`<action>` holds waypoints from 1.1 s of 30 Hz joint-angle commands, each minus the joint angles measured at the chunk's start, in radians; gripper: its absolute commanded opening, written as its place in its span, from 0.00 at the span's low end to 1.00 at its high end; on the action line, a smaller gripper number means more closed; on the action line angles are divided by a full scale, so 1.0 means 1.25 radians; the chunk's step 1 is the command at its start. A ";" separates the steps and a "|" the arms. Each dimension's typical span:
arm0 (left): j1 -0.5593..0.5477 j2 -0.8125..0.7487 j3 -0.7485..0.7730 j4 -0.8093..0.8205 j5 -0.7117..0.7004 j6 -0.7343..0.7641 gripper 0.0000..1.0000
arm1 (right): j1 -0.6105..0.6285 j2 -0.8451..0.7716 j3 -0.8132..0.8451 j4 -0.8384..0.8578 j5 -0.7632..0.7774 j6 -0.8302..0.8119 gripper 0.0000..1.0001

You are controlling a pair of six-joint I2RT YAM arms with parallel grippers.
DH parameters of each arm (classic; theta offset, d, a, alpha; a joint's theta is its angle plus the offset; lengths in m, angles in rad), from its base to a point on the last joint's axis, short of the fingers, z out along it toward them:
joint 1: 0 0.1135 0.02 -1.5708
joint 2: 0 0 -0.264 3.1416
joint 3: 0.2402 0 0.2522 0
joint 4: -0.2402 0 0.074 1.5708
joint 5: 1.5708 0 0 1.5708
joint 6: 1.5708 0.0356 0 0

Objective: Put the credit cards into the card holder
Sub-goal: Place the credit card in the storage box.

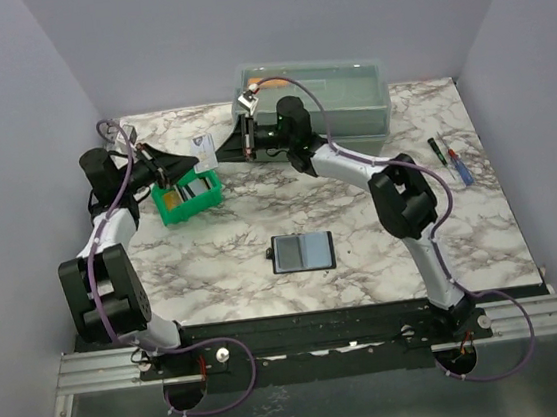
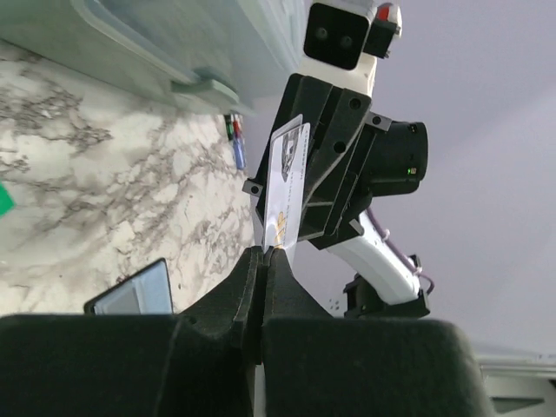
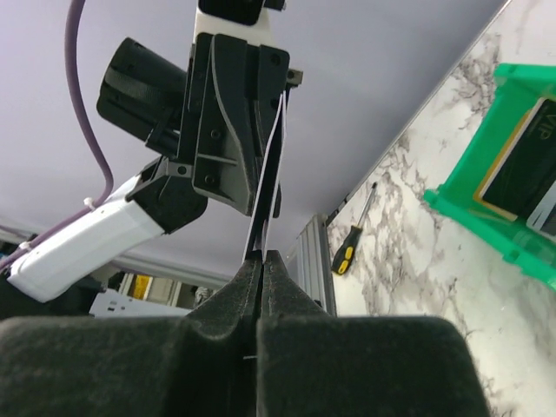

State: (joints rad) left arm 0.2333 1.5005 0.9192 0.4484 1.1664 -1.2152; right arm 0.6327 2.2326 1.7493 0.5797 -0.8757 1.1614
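Two overlapping pale credit cards hang in the air above the green bin, pinched from both sides. My left gripper [image 1: 191,162] is shut on their left edge and my right gripper [image 1: 220,151] is shut on their right edge. In the left wrist view the credit cards stand up out of the shut left gripper [image 2: 263,253], with the other arm's fingers [image 2: 334,165] behind them. The right wrist view shows the credit cards [image 3: 271,165] edge-on in the shut right gripper [image 3: 262,255]. The card holder [image 1: 304,252] lies open on the table's middle, seen also as the card holder [image 2: 135,295].
A green bin [image 1: 189,197] below the grippers holds more cards [image 3: 521,174]. A grey-green lidded toolbox [image 1: 316,93] stands at the back. Screwdrivers [image 1: 451,159] lie at the right edge, and a yellow-handled screwdriver [image 3: 352,239] lies near the left rail.
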 commanded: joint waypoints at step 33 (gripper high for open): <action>0.094 0.277 0.126 -0.409 -0.194 0.293 0.00 | 0.044 0.179 0.354 -0.460 0.447 -0.326 0.00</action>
State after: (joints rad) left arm 0.3519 1.8233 0.9943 0.2161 1.0641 -1.0500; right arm 0.6853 2.5183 2.1899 0.1825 -0.4355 0.8303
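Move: The green storage box that the left hand's card is bound for lies about 7 cm ahead of that hand, 5 cm to its left and 20 cm below. From the left hand, the black card holder is some 14 cm back and 22 cm right on the table, and the big lidded box is about 23 cm ahead, 28 cm right and 14 cm lower. From the right hand, the green box is roughly 7 cm ahead, 11 cm left and 20 cm down. Two white cards, pinched between the two hands, are carried together down, left and forward towards the green box. The left hand then goes on sinking with one card, about 12 cm in all, tipping down some 20 degrees; the right draws off forward with the other, turning clockwise and dipping its fingertips. Both grippers stay shut. ##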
